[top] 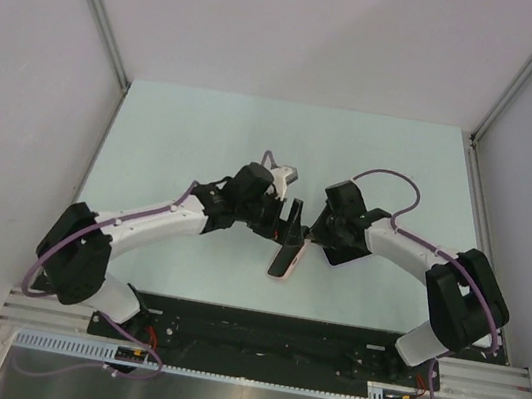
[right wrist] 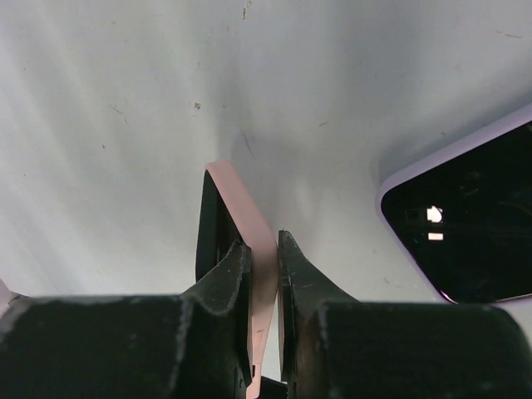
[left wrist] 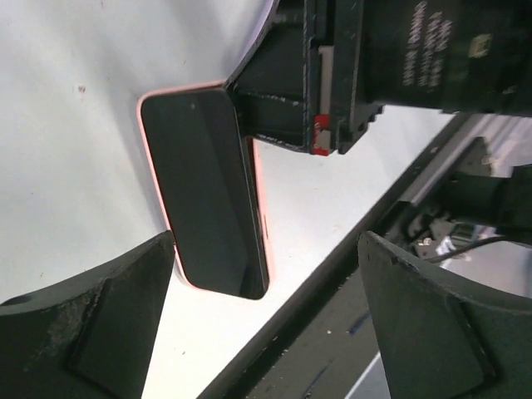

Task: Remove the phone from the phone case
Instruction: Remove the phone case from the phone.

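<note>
A black phone (left wrist: 204,187) sits in a pink phone case (left wrist: 260,199) and is held tilted above the table (top: 175,135). The phone's long right edge stands a little proud of the case. My right gripper (right wrist: 264,249) is shut on the case's pink wall (right wrist: 249,212), with the phone's dark body (right wrist: 212,224) just left of its fingers. In the top view the phone (top: 286,255) hangs between both arms at the table's middle. My left gripper (left wrist: 266,324) is wide open a short way from the phone's lower end, touching nothing.
A second phone with a dark screen in a lilac case (right wrist: 465,224) lies flat on the table beside the right gripper. The black base rail (left wrist: 349,274) at the table's near edge runs close below the held phone.
</note>
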Controlling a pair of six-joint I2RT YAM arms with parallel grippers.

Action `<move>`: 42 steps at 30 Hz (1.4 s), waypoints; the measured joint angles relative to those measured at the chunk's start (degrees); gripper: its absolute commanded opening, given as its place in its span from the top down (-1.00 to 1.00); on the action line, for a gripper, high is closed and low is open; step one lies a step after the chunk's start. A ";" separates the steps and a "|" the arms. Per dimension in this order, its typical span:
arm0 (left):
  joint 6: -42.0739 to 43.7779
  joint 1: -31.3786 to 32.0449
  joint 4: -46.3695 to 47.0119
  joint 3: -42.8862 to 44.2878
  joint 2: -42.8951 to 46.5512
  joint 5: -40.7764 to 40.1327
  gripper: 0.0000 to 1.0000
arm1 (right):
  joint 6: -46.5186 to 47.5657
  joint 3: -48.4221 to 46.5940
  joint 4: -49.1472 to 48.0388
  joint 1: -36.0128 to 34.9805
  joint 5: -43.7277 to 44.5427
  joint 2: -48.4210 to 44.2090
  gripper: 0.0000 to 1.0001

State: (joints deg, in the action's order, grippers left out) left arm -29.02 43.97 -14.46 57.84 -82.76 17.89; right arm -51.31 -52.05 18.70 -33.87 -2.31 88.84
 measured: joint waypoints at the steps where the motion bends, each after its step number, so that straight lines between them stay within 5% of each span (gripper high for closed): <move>1: 0.17 0.94 -0.26 0.00 -0.98 -1.60 -0.86 | -0.31 -0.17 -0.33 0.00 -0.28 0.52 1.00; 13: 2.86 8.55 -5.27 4.13 -9.53 -20.20 -0.57 | -1.81 -0.37 -0.79 0.09 -1.53 1.64 1.00; 42: 6.71 17.66 -12.39 13.66 -21.38 -46.45 -0.11 | -2.27 -0.48 -0.90 0.68 -1.62 1.62 1.00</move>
State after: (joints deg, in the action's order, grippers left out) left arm -22.31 61.63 -26.85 71.50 -104.14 -28.56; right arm -53.58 -52.53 17.80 -33.19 -3.92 90.45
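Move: The phone, still in its pink case, has its middle about 11 cm below the left hand, roughly straight under it and only 1 cm to the right. The right gripper, shut on the case's right long edge near the far end, is some 5 cm ahead and 5 cm to the right, 9 cm down. From the right hand the phone's middle lies about 5 cm back, 4 cm left and 3 cm lower; the lavender-edged phone lies 3 cm ahead, 9 cm right, 6 cm down. Bring the left gripper down about 8 cm to the phone, most of it at once, then ease 2 cm forward while rolling it some 40 degrees so the fingers swing from slanting right to pointing mostly down. Narrow them partway from nearly wide open, one finger left of the case, the other in at the phone's right edge beside the case wall. Hold the right gripper still, keeping its pinch on the case edge. ##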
